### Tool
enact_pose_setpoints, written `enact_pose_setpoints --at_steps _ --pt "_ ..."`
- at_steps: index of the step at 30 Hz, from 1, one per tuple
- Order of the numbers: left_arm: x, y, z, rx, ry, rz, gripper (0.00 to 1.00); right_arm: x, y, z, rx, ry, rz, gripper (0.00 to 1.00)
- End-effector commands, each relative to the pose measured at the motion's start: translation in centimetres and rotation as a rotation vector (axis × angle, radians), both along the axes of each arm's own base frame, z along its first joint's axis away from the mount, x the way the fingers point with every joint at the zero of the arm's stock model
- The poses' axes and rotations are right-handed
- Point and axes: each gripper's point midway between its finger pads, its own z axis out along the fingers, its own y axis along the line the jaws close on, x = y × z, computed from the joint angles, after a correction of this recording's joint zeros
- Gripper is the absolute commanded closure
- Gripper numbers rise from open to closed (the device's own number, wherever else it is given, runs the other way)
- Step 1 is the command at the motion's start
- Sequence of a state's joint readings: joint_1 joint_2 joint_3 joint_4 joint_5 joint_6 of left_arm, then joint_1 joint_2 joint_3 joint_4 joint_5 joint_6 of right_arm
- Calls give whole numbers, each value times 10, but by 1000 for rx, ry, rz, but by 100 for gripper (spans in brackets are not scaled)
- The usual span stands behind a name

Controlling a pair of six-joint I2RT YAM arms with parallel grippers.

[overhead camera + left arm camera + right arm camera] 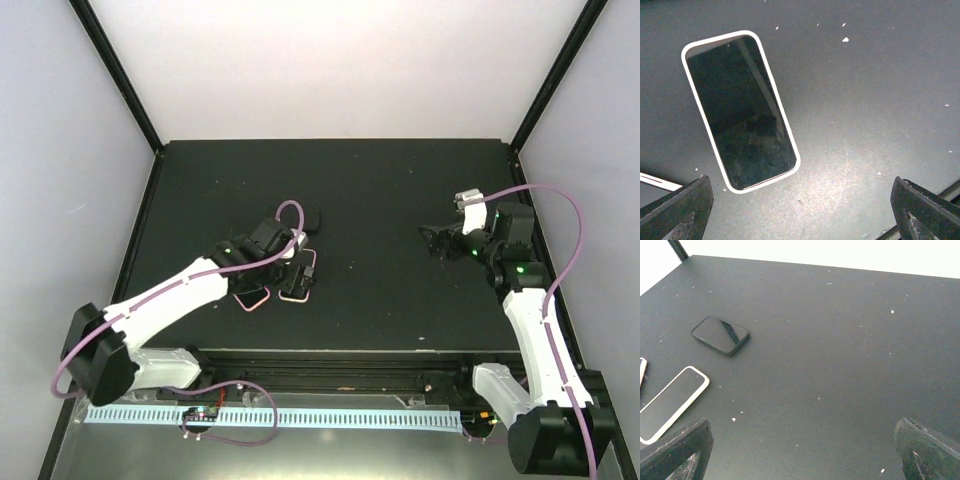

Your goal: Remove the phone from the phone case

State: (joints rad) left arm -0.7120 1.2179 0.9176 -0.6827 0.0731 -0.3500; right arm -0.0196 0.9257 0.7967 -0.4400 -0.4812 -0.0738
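The phone (740, 115) lies face up on the black table, dark screen showing, inside a white phone case (698, 107) that rims it all round. The top view shows it (297, 283) just below my left gripper (298, 250). In the left wrist view that gripper (801, 200) hovers open over bare table just beside the phone's lower end, touching nothing. My right gripper (432, 240) hangs open far to the right, and between its fingers (802, 440) there is only table. It sees the cased phone (671, 402) off to its left.
A second white-rimmed case or phone (250, 298) lies just left of the first, its edge (657, 181) showing by my left finger. A small black device (312, 218) (720, 335) sits behind them. Black frame posts and white walls bound the table.
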Motion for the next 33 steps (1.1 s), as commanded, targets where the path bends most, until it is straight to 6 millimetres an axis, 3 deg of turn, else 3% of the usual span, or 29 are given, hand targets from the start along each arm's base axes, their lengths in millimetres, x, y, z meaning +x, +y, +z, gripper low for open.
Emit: enact_pose_setpoints --at_steps 1,13,23,33 --pt "10 -8 -13 28 26 38 1 -6 14 12 8 -75 110 0" --pt "19 -19 -52 38 111 95 1 -9 19 11 -3 -74 161 0" --pt "37 6 -75 143 135 232 1 -7 16 5 -19 -56 148 0" --pt "41 1 -102 151 190 214 1 -5 14 3 -29 -50 139 0"
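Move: The cased phone to reach lies about 7 cm ahead of the left gripper, 2 cm to its left and some 13 cm below. A second cased phone lies about 17 cm to the left of that phone and 2 cm nearer the base; a black slab lies roughly 18 cm beyond it, 2 cm farther left. From the right gripper, the phone is about 34 cm to the left, 2 cm ahead and 22 cm down. Sink the left gripper about 11 cm onto the nearer half of the cased phone, easing nearly 3 cm forward on the way. Turn the wrist some 20 degrees as you go, so the fingers point more steeply down and swing counter-clockwise into line with the phone. Keep the jaws wide open, one finger beyond each long side, and stop just above the table. ##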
